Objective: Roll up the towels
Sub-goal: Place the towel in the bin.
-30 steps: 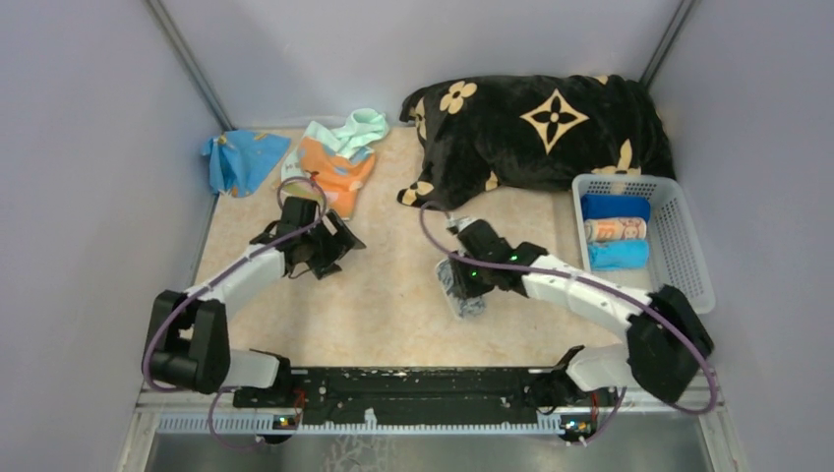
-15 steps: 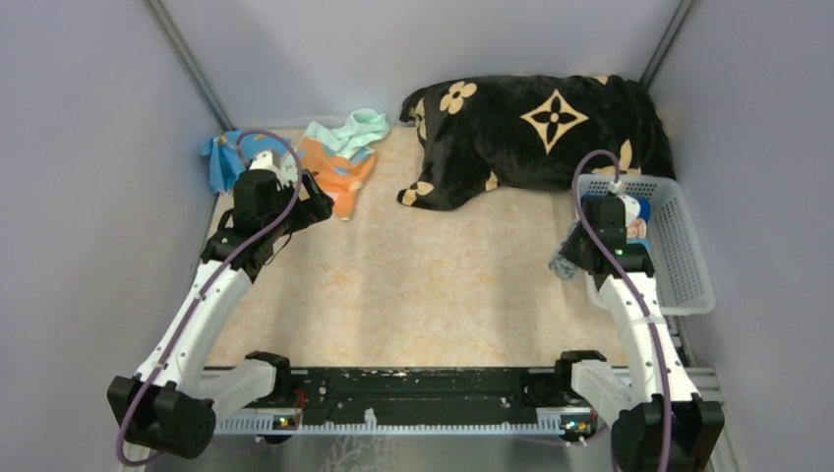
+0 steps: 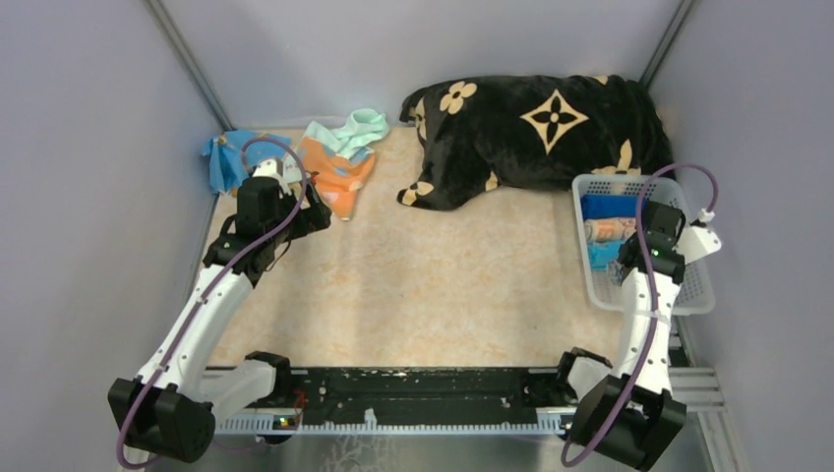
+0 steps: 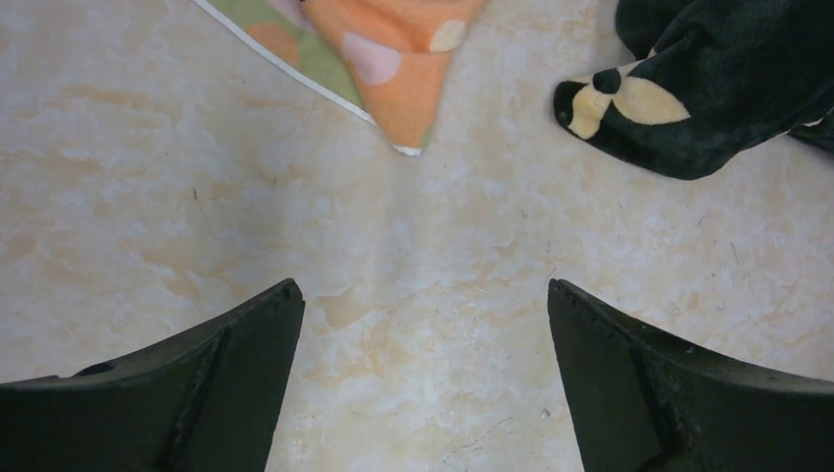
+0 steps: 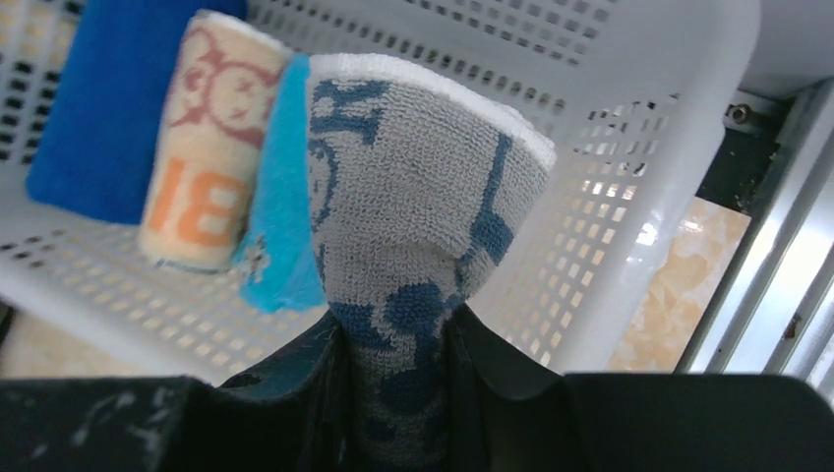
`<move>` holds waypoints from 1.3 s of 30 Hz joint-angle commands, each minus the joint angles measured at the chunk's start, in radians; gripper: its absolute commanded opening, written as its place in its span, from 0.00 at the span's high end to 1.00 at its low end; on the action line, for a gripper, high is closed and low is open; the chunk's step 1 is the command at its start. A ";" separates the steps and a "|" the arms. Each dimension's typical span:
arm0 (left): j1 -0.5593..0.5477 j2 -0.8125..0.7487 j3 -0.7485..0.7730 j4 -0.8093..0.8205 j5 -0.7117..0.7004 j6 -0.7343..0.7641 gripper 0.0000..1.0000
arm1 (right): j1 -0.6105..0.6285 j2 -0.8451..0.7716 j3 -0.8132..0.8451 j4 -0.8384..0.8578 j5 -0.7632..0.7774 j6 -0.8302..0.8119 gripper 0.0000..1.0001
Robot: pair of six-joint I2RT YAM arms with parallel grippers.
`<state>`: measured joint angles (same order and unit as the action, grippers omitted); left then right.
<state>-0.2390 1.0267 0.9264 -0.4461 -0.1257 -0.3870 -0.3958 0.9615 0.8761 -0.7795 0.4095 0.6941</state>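
My right gripper [image 5: 398, 334] is shut on a rolled grey-blue patterned towel [image 5: 423, 197] and holds it over the white basket [image 5: 669, 147], above its near end in the top view [image 3: 629, 270]. Three rolled towels lie in the basket: dark blue [image 3: 615, 206], beige with orange print [image 3: 615, 229] and cyan [image 3: 602, 254]. My left gripper [image 4: 423, 295] is open and empty above bare table, just short of the corner of the loose orange towel [image 4: 403, 59]. In the top view the left gripper [image 3: 300, 206] is next to the orange towel [image 3: 336, 177]. A mint green towel [image 3: 359, 128] lies behind it.
The big black blanket with beige flowers [image 3: 541, 133] lies at the back; one corner of it shows in the left wrist view [image 4: 708, 88]. A crumpled blue cloth [image 3: 226, 162] lies at the far left by the wall. The basket [image 3: 688, 285] stands against the right wall.
My right arm carried the rolled grey-blue towel from the table's middle to over the basket. My left arm swung back and left to the orange towel, staying open.
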 commanded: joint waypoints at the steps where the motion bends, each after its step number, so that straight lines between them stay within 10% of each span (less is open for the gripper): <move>1: 0.009 -0.005 -0.015 0.012 0.018 0.016 0.01 | -0.045 0.041 -0.063 0.083 0.062 0.073 1.00; 28: 0.019 0.004 -0.039 0.038 0.028 0.023 0.01 | -0.046 0.238 -0.334 0.643 -0.157 0.204 1.00; 39: 0.032 0.006 -0.040 0.041 0.043 0.023 0.01 | -0.046 0.280 -0.307 0.581 -0.144 0.190 0.72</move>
<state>-0.2157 1.0325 0.8928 -0.4267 -0.0990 -0.3779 -0.4328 1.2449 0.5392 -0.1886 0.2722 0.8841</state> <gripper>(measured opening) 0.990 0.300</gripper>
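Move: Down in the white bin, the free strip beside the light blue roll, where the gray-blue towel in the right fingers is headed, has its middle about 4 cm ahead of the right hand, 3 cm right and 13 cm below. The light blue roll lies some 10 cm ahead, 3 cm right; the cream roll 16 cm ahead, 3 cm right, both about 13 cm down. From the idle left hand, the strip is roughly 66 cm right, 6 cm back and 18 cm lower. Sinking about 11 cm into the bin, with a slight drift back, the right hand carries the rolled gray-blue towel down, then sweeps some 6 cm forward to bring it up against the near side of the light blue roll, settling just over a centimetre lower. The wrist tilts roughly 15 degrees, and the fingers keep their pinch throughout. ##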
